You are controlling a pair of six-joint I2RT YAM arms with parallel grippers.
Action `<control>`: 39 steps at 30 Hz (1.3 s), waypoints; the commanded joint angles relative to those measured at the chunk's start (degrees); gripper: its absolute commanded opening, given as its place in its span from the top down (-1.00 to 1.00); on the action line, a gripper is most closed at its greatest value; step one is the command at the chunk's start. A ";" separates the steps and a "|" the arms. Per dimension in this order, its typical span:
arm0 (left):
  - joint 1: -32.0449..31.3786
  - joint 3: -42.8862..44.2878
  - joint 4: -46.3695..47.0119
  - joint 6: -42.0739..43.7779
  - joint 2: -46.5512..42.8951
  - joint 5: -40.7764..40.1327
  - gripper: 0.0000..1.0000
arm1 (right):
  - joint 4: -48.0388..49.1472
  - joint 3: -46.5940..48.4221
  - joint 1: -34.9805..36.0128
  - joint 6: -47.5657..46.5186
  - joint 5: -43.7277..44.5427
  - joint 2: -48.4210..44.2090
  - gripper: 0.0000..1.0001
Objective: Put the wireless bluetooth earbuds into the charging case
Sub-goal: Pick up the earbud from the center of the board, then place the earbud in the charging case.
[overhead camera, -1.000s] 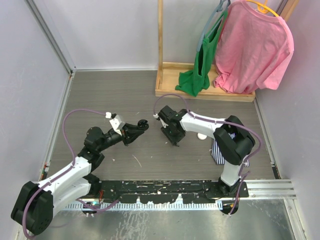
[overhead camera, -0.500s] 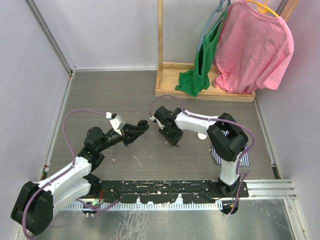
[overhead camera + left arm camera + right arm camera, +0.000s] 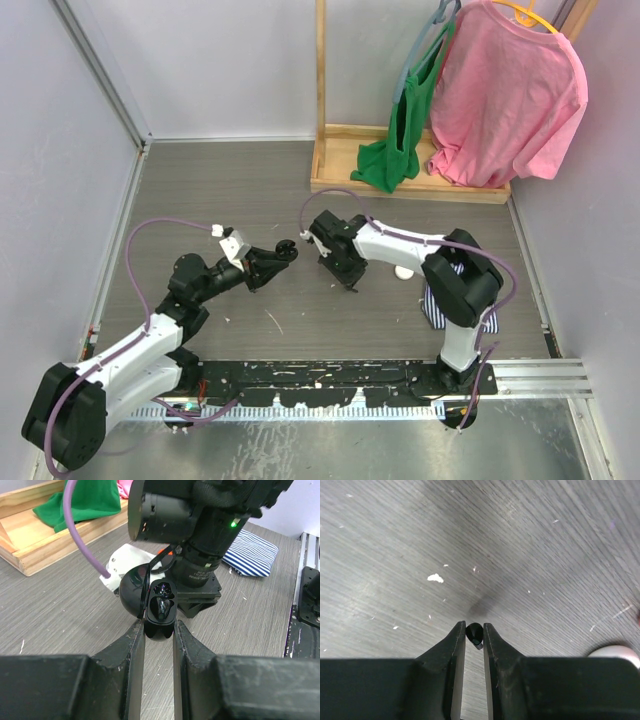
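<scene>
My left gripper [image 3: 159,627] is shut on a black round charging case [image 3: 160,611], lid swung open to the left; one black earbud [image 3: 162,605] lies in its well. From above, that case [image 3: 287,248] hangs above the table at the left gripper's tip [image 3: 280,255]. My right gripper [image 3: 474,630] is shut on a second black earbud [image 3: 474,633], pinched between its fingertips just above the grey wood-grain table [image 3: 395,555]. In the overhead view the right gripper [image 3: 345,284] points down, a short way right of the case.
A white round object [image 3: 403,271] and a blue-striped cloth [image 3: 437,305] lie by the right arm. A wooden rack base [image 3: 405,185] with green and pink garments stands at the back. White crumbs [image 3: 435,578] dot the table.
The right gripper's jaws have closed on the black earbud, and its wrist shifted slightly left. The left arm with the case has not moved.
</scene>
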 commanded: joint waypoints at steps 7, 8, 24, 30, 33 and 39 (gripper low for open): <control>-0.25 0.42 2.91 0.43 -1.94 0.19 0.99 | 7.35 -2.04 0.32 1.99 -0.26 -16.49 0.74; -0.24 0.40 3.03 0.34 -2.02 0.30 1.00 | 8.49 -2.55 0.32 2.17 -0.28 -17.95 0.74; -0.35 -0.12 6.06 -1.42 -2.58 2.45 1.00 | 45.04 -22.28 0.45 8.21 -7.92 -42.54 0.75; -0.33 -0.30 6.28 -1.37 -3.19 3.21 0.99 | 54.75 -26.37 0.56 9.53 -13.92 -46.34 0.75; -0.33 -0.30 6.48 -1.35 -3.18 3.56 1.00 | 59.79 -28.39 0.62 10.41 -16.16 -47.78 0.75; -0.32 -0.30 7.48 -1.79 -2.56 4.50 1.00 | 70.62 -31.47 0.57 12.39 -21.82 -48.21 0.74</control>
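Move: The charging case, open in the left fingers, is about 11 cm to the right hand's left, roughly level with it fore and aft, and some 18 cm higher. On the board, the white case is about 10 cm to the right hand's right and 4 cm farther out, the orange case 7 cm right and 8 cm out. From the left hand point, the charging case is just 2 cm right and 1 cm ahead, and the earbud about 13 cm right and 17 cm below. With the black earbud already pinched between its fingertips, the right hand sweeps up from the board by about 23 cm, keeping its hold and drifting some 7 cm left towards the open charging case, more so in the second half, while its downward-pointing fingers swing up by about 75 degrees to aim left and somewhat forward. The left hand keeps its grip on the case, easing up almost 2 cm and about 1 cm back with hardly any turn. ##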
